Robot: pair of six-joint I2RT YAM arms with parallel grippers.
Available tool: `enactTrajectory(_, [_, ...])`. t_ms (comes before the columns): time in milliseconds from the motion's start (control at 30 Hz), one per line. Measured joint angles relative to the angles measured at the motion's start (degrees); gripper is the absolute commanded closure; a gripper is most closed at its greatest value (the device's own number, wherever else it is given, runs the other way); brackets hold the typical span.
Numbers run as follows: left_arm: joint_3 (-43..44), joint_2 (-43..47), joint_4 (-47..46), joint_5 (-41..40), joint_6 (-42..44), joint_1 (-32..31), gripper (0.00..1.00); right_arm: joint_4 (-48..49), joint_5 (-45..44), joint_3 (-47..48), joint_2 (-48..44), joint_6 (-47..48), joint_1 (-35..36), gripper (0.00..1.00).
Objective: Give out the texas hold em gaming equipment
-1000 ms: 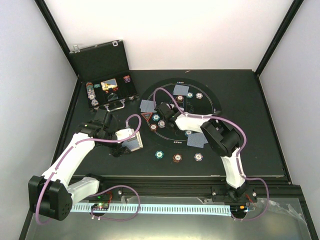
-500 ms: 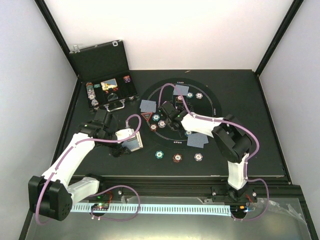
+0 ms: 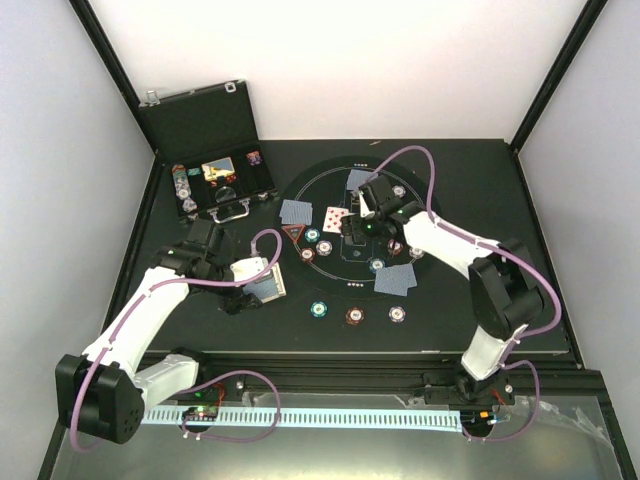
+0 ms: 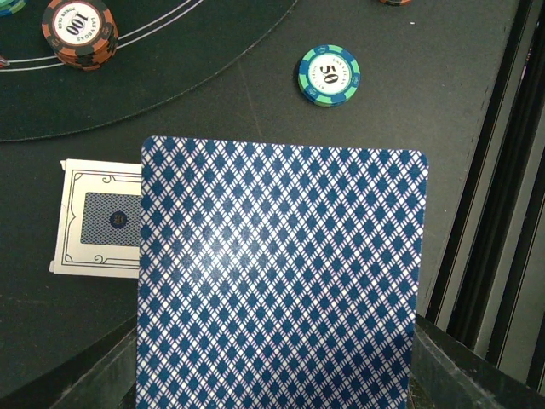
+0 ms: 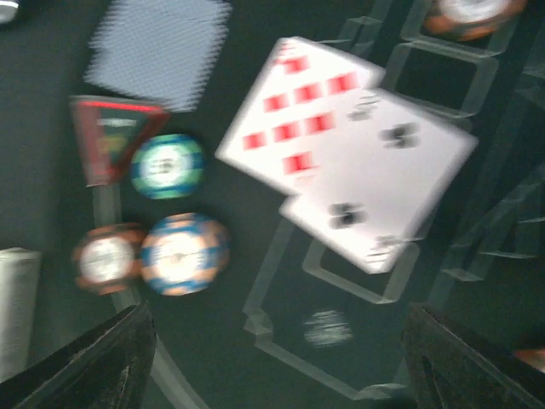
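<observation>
Over the round black mat point(image 3: 430, 205), my right gripper point(image 3: 359, 226) hangs open with nothing between its fingers point(image 5: 102, 358). Below it lie two overlapping face-up cards point(image 5: 341, 162), one with red diamonds, one with black clubs. Left of them are a red triangle marker point(image 5: 111, 136), a teal chip point(image 5: 168, 166), a blue and orange disc point(image 5: 185, 253), a brown chip point(image 5: 106, 256) and a face-down card point(image 5: 162, 47). My left gripper point(image 3: 258, 280) is shut on blue-patterned playing cards point(image 4: 281, 281), which hide its fingertips.
The open black case point(image 3: 215, 180) stands at the back left with chips in it. A white card box point(image 4: 98, 217) lies under the held cards. Three chips point(image 3: 354, 315) sit along the mat's near edge, and face-down cards point(image 3: 396, 280) lie on the mat.
My right gripper has opened and pulled back to the right, uncovering the face-up cards on the mat. The left arm has not moved.
</observation>
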State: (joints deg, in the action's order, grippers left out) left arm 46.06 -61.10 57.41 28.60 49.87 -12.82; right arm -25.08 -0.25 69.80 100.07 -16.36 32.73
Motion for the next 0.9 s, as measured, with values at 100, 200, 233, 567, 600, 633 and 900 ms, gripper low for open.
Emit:
enactTrajectory(100, [0.0,0.0,0.0,0.0,0.0,0.0,0.98,2.5,11.4,-1.6,-2.5,-6.4,0.6,0.16])
enactTrajectory(200, [0.0,0.0,0.0,0.1,0.0,0.0,0.99,6.1,20.9,-4.4,-4.8,-12.2,1.9,0.15])
enactTrajectory(233, [0.0,0.0,0.0,0.1,0.0,0.0,0.98,7.2,23.6,-5.2,-5.4,-14.0,2.7,0.14])
enactTrajectory(567, [0.0,0.0,0.0,0.9,-0.1,0.0,0.98,17.9,38.6,-7.6,-6.2,-25.4,13.8,0.15])
enactTrajectory(600, [0.0,0.0,0.0,1.0,-0.2,0.0,0.98,18.9,39.2,-7.6,-5.6,-26.1,14.7,0.15])
enactTrajectory(633, [0.1,0.0,0.0,1.1,-0.2,0.0,0.98,20.0,39.9,-7.5,-4.9,-26.9,15.6,0.16])
enactTrajectory(900, [1.1,0.0,0.1,1.3,-0.5,0.0,0.98,24.0,42.9,-7.5,2.5,-30.6,18.8,0.19])
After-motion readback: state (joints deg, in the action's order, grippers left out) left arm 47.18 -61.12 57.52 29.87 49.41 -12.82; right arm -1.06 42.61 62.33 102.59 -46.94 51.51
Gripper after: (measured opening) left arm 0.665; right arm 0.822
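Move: From the right hand, the card deck held up in the left hand lies some 20 cm back and 23 cm to the left, about 2 cm higher. The card box is about 16 cm back and 20 cm left, 8 cm down; the green 50 chips are roughly 19 cm back, 9 cm left, 7 cm down. The face-up clubs card lies 4 cm ahead, 1 cm right and 8 cm down. For the left hand, the deck is right between its fingers. The right hand, empty and open, leaves the face-up cards and swings back and left in about equal parts, some 26 cm in all, rising about 7 cm on the way and then sinking 4 cm as it slows beside the card deck. Its wrist turns through more than 50 degrees until the still-open fingers point left and slant down, one reaching in front of the deck's patterned back, while the left hand keeps its hold on the deck and barely shifts. ##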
